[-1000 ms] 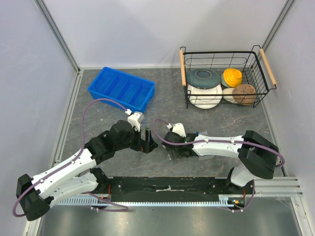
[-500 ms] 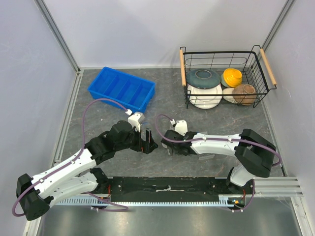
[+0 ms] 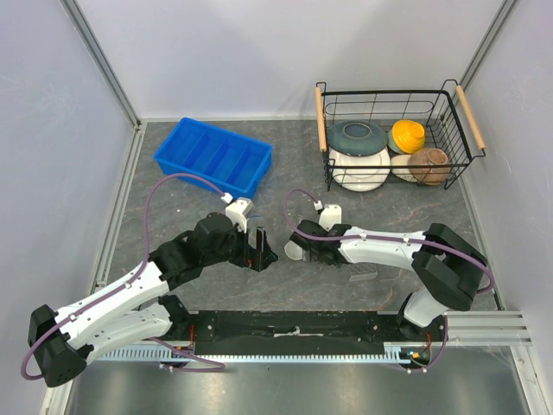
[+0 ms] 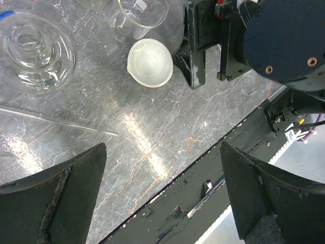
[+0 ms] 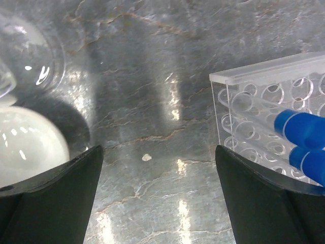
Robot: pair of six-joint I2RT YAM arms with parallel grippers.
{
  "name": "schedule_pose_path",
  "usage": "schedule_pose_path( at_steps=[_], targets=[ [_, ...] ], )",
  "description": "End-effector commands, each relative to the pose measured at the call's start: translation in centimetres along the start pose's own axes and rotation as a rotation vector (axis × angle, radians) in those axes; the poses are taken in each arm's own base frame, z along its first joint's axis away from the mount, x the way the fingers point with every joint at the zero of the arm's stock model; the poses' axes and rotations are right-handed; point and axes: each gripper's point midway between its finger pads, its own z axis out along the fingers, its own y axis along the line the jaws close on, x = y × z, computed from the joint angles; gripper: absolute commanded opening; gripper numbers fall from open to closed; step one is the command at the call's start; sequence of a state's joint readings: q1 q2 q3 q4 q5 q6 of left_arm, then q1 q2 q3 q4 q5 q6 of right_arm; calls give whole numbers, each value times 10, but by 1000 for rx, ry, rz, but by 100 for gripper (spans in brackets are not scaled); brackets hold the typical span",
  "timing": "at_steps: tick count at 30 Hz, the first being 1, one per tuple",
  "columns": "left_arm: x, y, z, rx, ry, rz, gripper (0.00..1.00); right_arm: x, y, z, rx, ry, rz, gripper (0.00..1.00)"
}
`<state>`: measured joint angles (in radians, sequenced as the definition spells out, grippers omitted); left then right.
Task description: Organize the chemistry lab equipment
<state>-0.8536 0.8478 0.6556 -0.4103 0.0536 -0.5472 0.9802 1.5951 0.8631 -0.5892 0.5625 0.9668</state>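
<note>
In the left wrist view a white round dish lies on the marbled table beside a clear glass beaker. A round glass vessel and a thin glass rod lie to its left. My left gripper is open over bare table, nothing between its fingers. My right gripper is open too, low over the table between the dish and a clear plastic tube rack with two blue-capped tubes. Its fingers stand next to the dish.
A blue divided tray sits at the back left. A wire basket with ceramic bowls and plates stands at the back right. The tube rack lies just in front of the right forearm. A black rail runs along the near edge.
The right arm has swung its wrist a little farther from the near edge, uncovering the tube rack in the top view. The left arm has barely moved. Both grippers stay open.
</note>
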Motion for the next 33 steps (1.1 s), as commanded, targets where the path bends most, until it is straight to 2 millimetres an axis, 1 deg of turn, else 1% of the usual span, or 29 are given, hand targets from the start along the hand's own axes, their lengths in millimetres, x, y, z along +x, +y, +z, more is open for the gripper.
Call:
schedule_pose_path(
  at_steps=[1,9,16,24,30,31,33],
  targets=[
    [-16,-7,-4,21,-54,39,100,25,-52,11,167,79,-65,98],
    [-17,-7,-4,20,-57,39,100,32,-74,22,239,123,-3,98],
    [-16,-8,-5,18,-55,41,100,30,-93,28,312,136,73,98],
    [-16,-7,-5,16,-58,40,100,22,-114,31,359,150,151,98],
    [-16,-7,-6,15,-58,41,100,14,-139,33,395,165,218,98],
    [-16,-7,-5,14,-57,40,100,13,-146,35,406,173,239,98],
    [-16,-7,-5,14,-55,41,100,11,-152,36,404,178,252,98]
  ],
)
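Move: The test tube rack with two blue-capped tubes stands just outside my right hand's right finger, its middle about 8 cm to the right and 1 cm ahead, at roughly the pads' height. On this hand's other side the white bowl sits some 9 cm left and 3 cm ahead, and the glass beaker about 10 cm ahead and 8 cm left. From my left hand the rack lies around 22 cm right, 4 cm ahead and 13 cm below. With my right fingers still wide open and low over the table, I push the test tube rack rightward using the outside of my right finger against its left side. I sweep about 10 cm right and nearly 5 cm forward, away from the white bowl, while turning the hand clockwise some 25 degrees. ##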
